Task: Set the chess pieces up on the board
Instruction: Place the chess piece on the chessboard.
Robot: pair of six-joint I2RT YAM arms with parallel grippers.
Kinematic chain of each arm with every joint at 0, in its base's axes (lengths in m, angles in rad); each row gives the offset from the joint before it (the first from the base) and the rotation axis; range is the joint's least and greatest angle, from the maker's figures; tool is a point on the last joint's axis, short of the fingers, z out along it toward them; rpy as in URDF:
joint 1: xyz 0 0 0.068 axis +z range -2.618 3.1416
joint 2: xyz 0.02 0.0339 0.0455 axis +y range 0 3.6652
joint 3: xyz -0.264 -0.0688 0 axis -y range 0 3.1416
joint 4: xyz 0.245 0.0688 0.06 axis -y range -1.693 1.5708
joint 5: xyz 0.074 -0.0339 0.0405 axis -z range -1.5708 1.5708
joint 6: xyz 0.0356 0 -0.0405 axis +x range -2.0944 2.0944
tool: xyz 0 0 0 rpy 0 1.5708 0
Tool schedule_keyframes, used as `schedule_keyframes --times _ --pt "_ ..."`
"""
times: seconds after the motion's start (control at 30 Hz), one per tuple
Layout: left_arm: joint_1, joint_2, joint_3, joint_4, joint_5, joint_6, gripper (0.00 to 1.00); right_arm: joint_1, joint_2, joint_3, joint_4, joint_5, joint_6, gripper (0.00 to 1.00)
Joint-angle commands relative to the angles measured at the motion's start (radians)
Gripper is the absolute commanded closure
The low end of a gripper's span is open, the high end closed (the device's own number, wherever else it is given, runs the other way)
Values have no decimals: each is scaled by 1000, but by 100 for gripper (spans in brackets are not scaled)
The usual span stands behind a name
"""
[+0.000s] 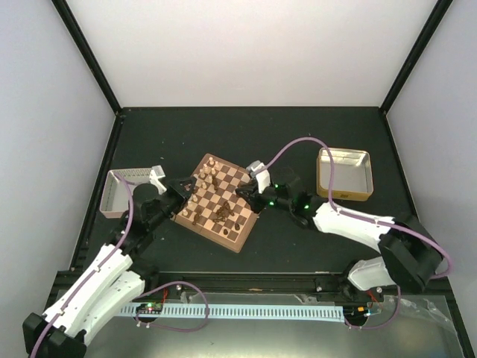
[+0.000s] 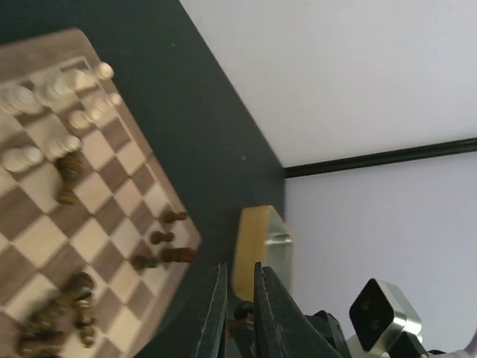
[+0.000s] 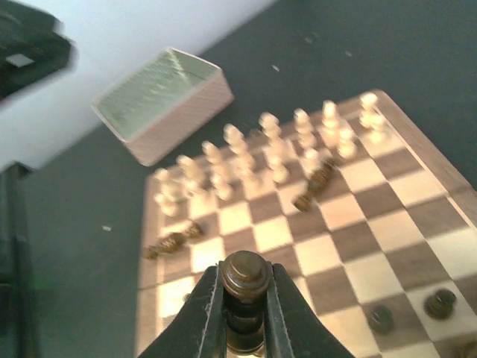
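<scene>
The board (image 1: 237,237) lies in the middle of the dark table, turned at an angle. Pale pieces (image 1: 209,173) stand in rows at its far left side and dark pieces (image 1: 227,215) are clustered at its near right. My right gripper (image 1: 240,195) hangs over the board's right side. In the right wrist view it (image 3: 246,276) is shut on a dark brown piece (image 3: 246,287), held upright above the squares (image 3: 350,246). My left gripper (image 1: 185,192) is at the board's left edge. In the left wrist view its jaws (image 2: 238,272) stand narrowly apart with nothing at the tips.
A silver tray (image 1: 119,192) sits left of the board and a gold tray (image 1: 332,195) at the right. Two dark pieces lie toppled (image 3: 313,190) near the pale rows (image 3: 276,149). Black frame posts and white walls enclose the table.
</scene>
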Motion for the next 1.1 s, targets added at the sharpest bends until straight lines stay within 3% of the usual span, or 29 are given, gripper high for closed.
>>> schedule_keyframes --times 0.0,0.37,0.67,0.9,1.07 --pt "8 26 49 -141 -63 228 98 43 72 -32 95 260 -55 93" --pt "14 68 54 -148 -47 256 98 82 177 -147 227 382 -33 92" --pt "20 75 57 -147 -42 261 98 108 236 -174 253 390 -37 84" --pt "27 75 71 -153 -42 280 98 107 151 -140 106 413 50 50" --pt "32 76 90 -166 -46 310 98 93 49 -37 -159 443 127 42"
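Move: The right hand already holds a dark chess piece over the board; its open square is about 14 cm below, some 2 cm to the right and roughly level ahead. The nearest dark pawn stands about 4 cm ahead and 1 cm right of the hand, the taller dark piece 5 cm ahead and 5 cm right, and the fallen dark pieces lie some 6 cm left, level with it. From the left hand the square is about 17 cm right, level ahead and 18 cm down. Downward, easing off as it nears the board, the right hand lowers the dark piece about 12 cm and a couple of centimetres to the right, its fingers tipping some 15 degrees steeper. On the edge row it spreads its fingers to let go, then starts back up by about 2 cm. The left hand, empty and still shut, sinks roughly 4–5 cm and rolls. ##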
